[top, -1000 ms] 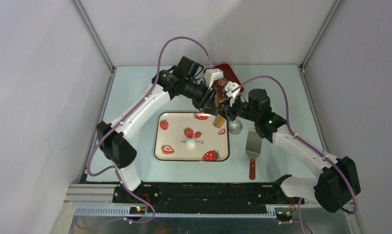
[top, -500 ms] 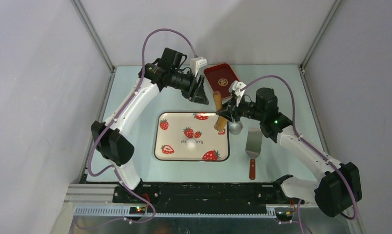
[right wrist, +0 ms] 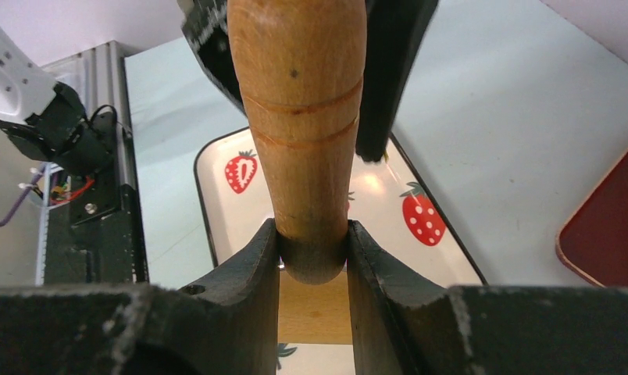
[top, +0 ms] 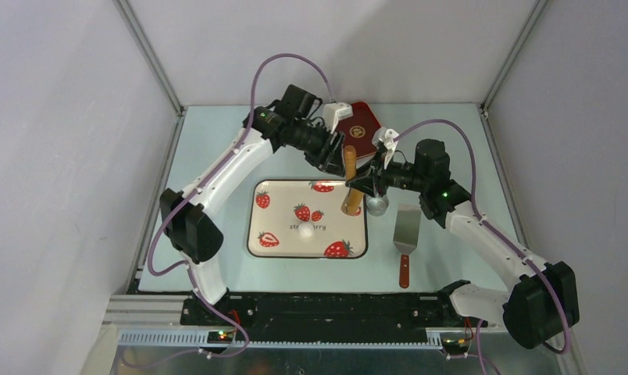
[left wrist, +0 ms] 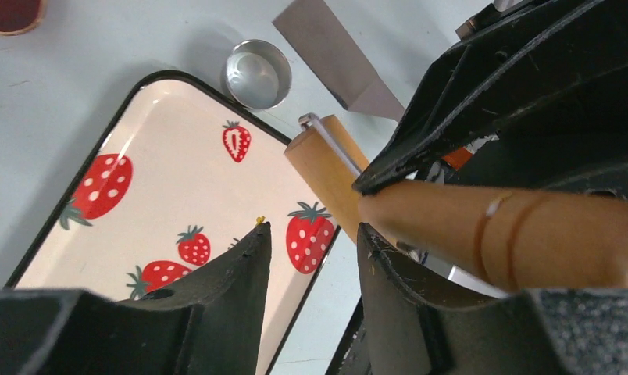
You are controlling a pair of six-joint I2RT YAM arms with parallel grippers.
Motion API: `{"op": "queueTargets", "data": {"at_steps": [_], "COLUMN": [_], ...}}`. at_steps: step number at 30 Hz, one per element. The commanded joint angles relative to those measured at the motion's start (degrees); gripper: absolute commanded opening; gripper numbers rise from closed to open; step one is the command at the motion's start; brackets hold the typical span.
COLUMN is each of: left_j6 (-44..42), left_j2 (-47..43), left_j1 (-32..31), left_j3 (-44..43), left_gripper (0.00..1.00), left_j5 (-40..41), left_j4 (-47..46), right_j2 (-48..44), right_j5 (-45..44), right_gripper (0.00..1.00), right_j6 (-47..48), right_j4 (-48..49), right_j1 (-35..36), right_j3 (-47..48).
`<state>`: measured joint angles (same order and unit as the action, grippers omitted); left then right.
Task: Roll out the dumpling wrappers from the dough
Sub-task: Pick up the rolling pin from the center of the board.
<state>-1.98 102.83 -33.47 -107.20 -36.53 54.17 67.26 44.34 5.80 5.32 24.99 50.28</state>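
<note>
A wooden rolling pin [top: 348,178] hangs steeply tilted over the back right corner of the strawberry tray [top: 273,205]. My right gripper [top: 361,184] is shut on it, and the right wrist view shows its jaws [right wrist: 311,231] clamped on the rounded handle end. My left gripper [top: 337,158] is open at the pin's upper end. The gap between its fingers [left wrist: 311,228] shows only tray and table, and the grooved handle [left wrist: 490,234] lies against the tip of one finger. The dough [top: 305,232] is a small white lump on the tray. The dumpling wrappers are out of view.
A small silvery cup [top: 377,205] stands just right of the tray. A metal scraper with a red handle [top: 405,234] lies to the right of it. A dark red tray [top: 364,125] sits at the back, partly under the arms.
My left gripper let go of the pin, swung back and to the left, then returned to the pin's upper end. The right gripper kept hold, and the pin now lies flatter.
</note>
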Motion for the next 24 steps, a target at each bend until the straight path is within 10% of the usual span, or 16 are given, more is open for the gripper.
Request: {"op": "queueTargets", "data": {"at_steps": [1, 18, 24], "left_j6": [0.07, 0.26, 3.15], "left_j2": [0.63, -0.86, 2.39], "left_j1": [-1.17, -0.39, 6.83], "left_j3": [-0.57, 1.16, 3.41], "left_gripper": [0.50, 0.57, 0.91], "left_j5": [-1.97, -6.04, -35.85], "left_j4": [-0.83, -1.76, -4.25], "right_j2": [-2.28, -4.09, -7.15], "right_j5": [4.22, 9.50, 17.30], "right_gripper": [0.00, 0.00, 0.00], "right_j6": [-3.24, -8.81, -25.58], "right_j4": [5.66, 9.35, 23.47], "right_j1": [-0.38, -3.40, -8.98], "right_j3": [0.52, 0.52, 0.52]}}
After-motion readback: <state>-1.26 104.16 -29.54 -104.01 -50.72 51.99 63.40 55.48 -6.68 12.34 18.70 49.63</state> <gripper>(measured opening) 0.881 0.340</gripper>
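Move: Between the two hands the rolling pin stands steeply, still pinched by the right fingers; its gripped middle lies about 3 cm right and 2 cm back of the left hand, level with it. From the right hand, the strawberry board's centre is some 10 cm left and 8 cm back, the metal cup 6 cm right and 4 cm back, and the red tray 1 cm right and 12 cm ahead, all roughly 20 cm below. Keeping its hold on the rolling pin, the right hand eases back 1 to 2 cm, then lifts about 4 cm and shifts slightly right, away from the left hand, its fingertips tilting up some 10 degrees. The left hand edges right, back and slightly down by about 2 cm, stops, then starts back leftward as its fingers spread from half to nearly wide open and tip upward. ##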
